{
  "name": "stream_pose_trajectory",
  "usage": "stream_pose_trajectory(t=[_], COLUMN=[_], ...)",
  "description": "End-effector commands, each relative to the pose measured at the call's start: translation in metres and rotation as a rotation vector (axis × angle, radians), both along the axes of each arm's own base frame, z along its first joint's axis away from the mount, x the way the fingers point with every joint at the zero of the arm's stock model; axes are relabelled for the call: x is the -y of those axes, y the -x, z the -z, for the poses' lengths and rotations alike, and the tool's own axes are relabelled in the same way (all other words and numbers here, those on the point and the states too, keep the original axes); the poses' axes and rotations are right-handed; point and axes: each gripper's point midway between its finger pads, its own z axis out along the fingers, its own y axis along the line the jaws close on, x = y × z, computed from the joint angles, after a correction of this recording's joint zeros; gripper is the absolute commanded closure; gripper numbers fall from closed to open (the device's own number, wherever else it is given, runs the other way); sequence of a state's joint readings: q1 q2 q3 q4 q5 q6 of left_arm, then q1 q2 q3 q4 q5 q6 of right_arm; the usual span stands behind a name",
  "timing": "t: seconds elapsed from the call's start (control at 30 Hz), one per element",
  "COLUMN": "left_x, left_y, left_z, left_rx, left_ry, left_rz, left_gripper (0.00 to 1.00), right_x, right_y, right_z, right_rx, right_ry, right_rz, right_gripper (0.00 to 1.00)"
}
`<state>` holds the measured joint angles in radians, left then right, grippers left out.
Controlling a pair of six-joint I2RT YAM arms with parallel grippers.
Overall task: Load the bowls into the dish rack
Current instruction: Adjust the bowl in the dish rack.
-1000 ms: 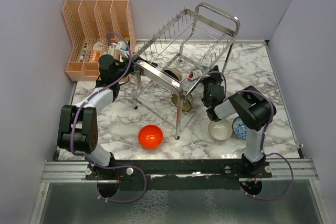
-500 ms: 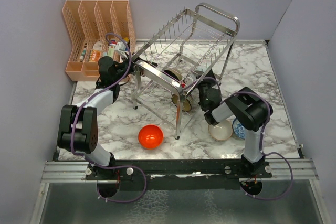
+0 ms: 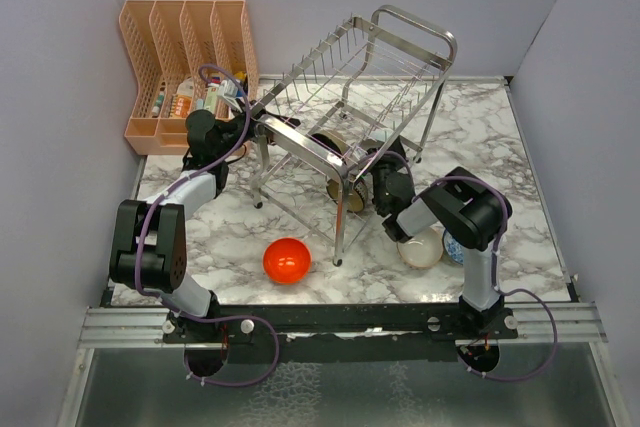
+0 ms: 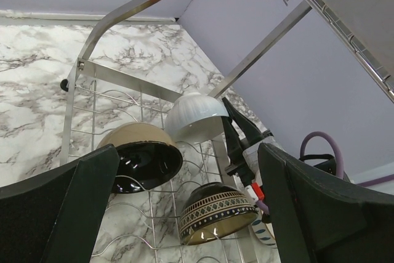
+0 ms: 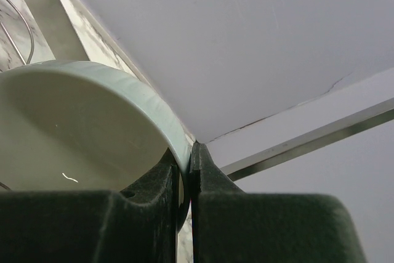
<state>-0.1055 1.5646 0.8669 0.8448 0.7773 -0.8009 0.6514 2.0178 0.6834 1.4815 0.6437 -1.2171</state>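
The steel dish rack [image 3: 352, 97] stands mid-table. My right gripper [image 3: 376, 161] reaches into its lower tier from the right, shut on the rim of the plain white bowl [image 5: 80, 121], which also shows raised over the lower wires as the white bowl [image 4: 194, 117]. On those wires lie a tan bowl with a black inside [image 4: 138, 155] and a dark brown patterned bowl [image 4: 218, 210]. My left gripper [image 3: 243, 129] is open at the rack's left end, holding nothing. The red-orange bowl [image 3: 286, 260] sits in front, and the beige-pink bowl [image 3: 421, 248] lies by the blue-patterned bowl [image 3: 456, 245], half hidden by my right arm.
A peach slotted organiser [image 3: 186, 52] with small items stands at the back left, just behind my left arm. Purple walls close in the left, back and right sides. The rack's legs [image 3: 340, 237] stand between the red bowl and the two right-hand bowls.
My right gripper has moved left with the white bowl, going under the rack's upper tier. My left arm has shifted only slightly.
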Motion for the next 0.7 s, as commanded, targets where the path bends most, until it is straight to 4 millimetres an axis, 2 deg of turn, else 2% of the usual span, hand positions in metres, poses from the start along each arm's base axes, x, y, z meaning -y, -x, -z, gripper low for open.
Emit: stream_pose_trajectory(t=[0.0,0.07,0.17,0.3,0.37,0.67], left_x=[0.0,0.0,0.001,0.001,0.001,0.002], left_y=[0.002,0.002,0.001,0.001,0.001,-0.001], left_z=[-0.002,-0.001,0.001,0.002,0.002,0.002], left_rx=[0.021,0.02,0.017,0.014,0.013,0.01], left_ry=[0.008,0.008,0.009,0.019,0.021,0.024], left_rz=[0.016,0.017,0.017,0.023,0.024,0.025], left_gripper=[0.01,0.01,0.01,0.01,0.01,0.01], right_x=[0.031,0.033,0.033,0.041,0.045,0.054], right_y=[0.021,0.023,0.027,0.033,0.037,0.047], right_z=[0.012,0.015,0.017,0.017,0.016,-0.002], right_rx=[0.086,0.078,0.072,0.069,0.071,0.112], right_ry=[-0.123,-0.13,-0.141,-0.179,-0.214,-0.338], right_rz=[0.123,0.146,0.166,0.203,0.209,0.216], right_gripper=[0.99,0.97,0.8,0.78,0.65,0.49])
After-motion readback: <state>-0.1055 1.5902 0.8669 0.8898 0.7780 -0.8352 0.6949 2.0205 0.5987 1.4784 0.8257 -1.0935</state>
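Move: The right fingers already pinch the white bowl's rim; the bowl's middle lies about 5 cm to their left and 2 cm ahead, at their height. Also from the right hand, the tan bowl stands some 12 cm left, 1 cm ahead and 2 cm lower, and the patterned bowl about 8 cm left, 9 cm back and 3 cm lower. From the open left gripper the white bowl is roughly 18 cm right, level fore and aft, 11 cm below. Ease the right gripper down, back towards the base and to the right, some 5 cm in all, away from the white bowl's middle. After the first centimetre or so, open the fingers to about half, ending the pinch on the rim with one finger in front of the bowl's hollow and the other behind its wall; turn the wrist slightly clockwise. ##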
